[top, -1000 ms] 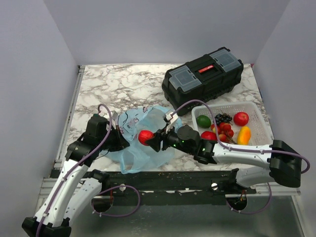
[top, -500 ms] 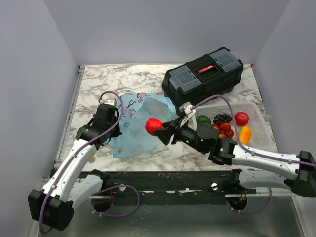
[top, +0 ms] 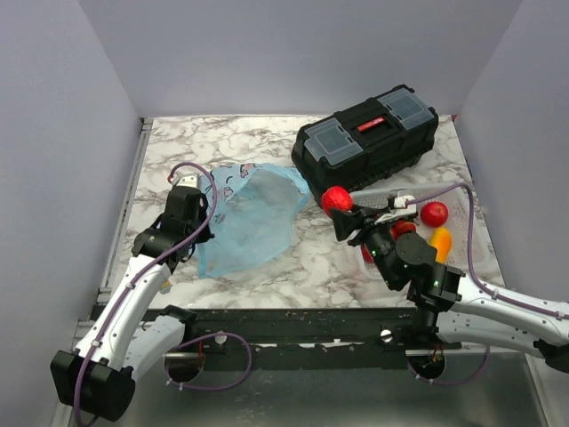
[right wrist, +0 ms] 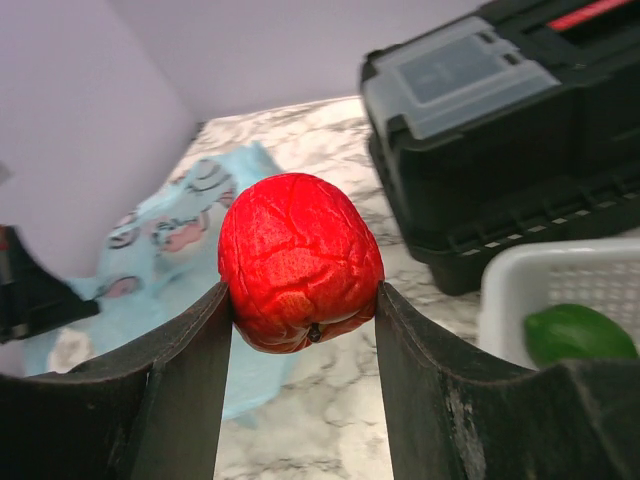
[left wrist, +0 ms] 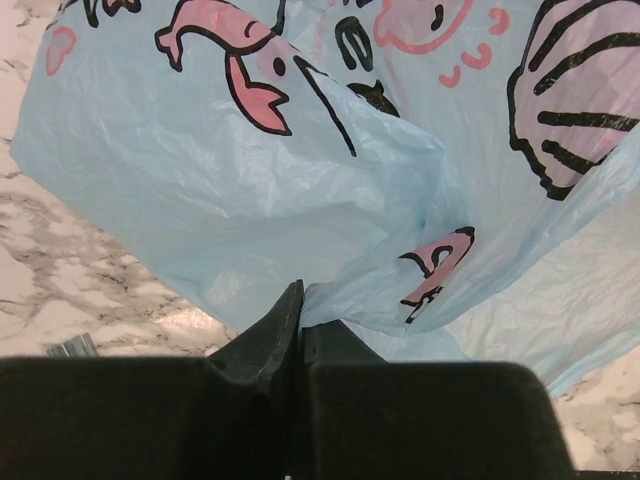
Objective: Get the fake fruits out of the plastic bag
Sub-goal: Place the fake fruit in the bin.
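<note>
My right gripper point(top: 339, 207) is shut on a wrinkled red fake fruit point(top: 336, 198), held in the air between the plastic bag and the white basket point(top: 468, 219). Seen from the right wrist, that fruit point(right wrist: 300, 262) sits squeezed between the two fingers of the gripper point(right wrist: 303, 296). The light-blue plastic bag point(top: 253, 218) with pink printed figures lies slumped on the marble. My left gripper point(top: 204, 234) is shut on the bag's left edge; the left wrist view has the film point(left wrist: 250, 180) pinched at the fingertips point(left wrist: 290, 305). A red fruit point(top: 434, 213) and an orange one point(top: 439, 242) lie in the basket.
A black toolbox point(top: 364, 138) stands at the back right, close behind the basket. In the right wrist view a green fruit point(right wrist: 578, 333) rests inside the basket point(right wrist: 520, 290), below the toolbox point(right wrist: 500, 120). Grey walls enclose the table on three sides.
My right gripper has carried the red fruit out of the bag and to the right, up to the basket. My left gripper has pulled the bag's edge back and left; the bag has flattened.
</note>
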Controlling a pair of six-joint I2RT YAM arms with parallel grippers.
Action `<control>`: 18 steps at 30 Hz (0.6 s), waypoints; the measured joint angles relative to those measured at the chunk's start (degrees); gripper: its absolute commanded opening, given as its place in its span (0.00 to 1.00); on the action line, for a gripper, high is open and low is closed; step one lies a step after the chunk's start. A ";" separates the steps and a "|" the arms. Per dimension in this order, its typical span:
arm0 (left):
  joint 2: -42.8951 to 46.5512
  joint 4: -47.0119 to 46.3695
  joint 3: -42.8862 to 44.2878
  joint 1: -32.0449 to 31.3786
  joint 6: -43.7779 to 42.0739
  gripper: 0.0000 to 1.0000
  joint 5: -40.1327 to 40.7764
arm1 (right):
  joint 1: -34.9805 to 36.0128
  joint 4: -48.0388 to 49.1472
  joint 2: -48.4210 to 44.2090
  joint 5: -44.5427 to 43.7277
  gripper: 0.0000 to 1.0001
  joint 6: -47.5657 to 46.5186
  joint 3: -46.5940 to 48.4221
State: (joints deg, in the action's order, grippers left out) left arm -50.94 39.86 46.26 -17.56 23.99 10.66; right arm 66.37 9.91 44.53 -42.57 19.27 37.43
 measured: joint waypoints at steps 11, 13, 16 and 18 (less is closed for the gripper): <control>0.44 -1.11 0.00 2.32 -1.64 0.66 -4.31 | -17.07 -9.94 6.86 -4.39 0.01 8.22 -1.95; 1.22 -1.31 0.00 2.64 -2.03 0.76 -5.84 | -22.10 -12.33 8.15 -2.51 0.01 10.56 -1.95; 2.80 -1.79 -0.07 2.89 -2.32 0.79 -7.26 | -28.81 -15.02 8.92 0.15 0.01 13.66 -1.92; 4.15 -2.29 -0.11 2.97 -2.58 0.96 -8.11 | -33.00 -17.09 9.55 2.05 0.01 15.80 -1.86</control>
State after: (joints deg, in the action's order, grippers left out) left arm -46.78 37.56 46.15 -14.59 21.41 2.55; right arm 33.36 -7.18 54.08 -40.51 35.07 35.57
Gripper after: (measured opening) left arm 0.777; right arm 0.547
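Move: The right hand already grips a red fruit; the bin's middle lies about 25 cm to its right, 6 cm ahead and 25 cm below. The green fruit in the bin is some 9 cm ahead and 12 cm right of this hand, the black toolbox 22 cm ahead and 9 cm right. The left hand still pinches the bag's edge, the bag's middle about 5 cm ahead, 10 cm right and 11 cm below it. Right hand carries the fruit about 14 cm right, also down and forward, over the bin; left fingers open. ##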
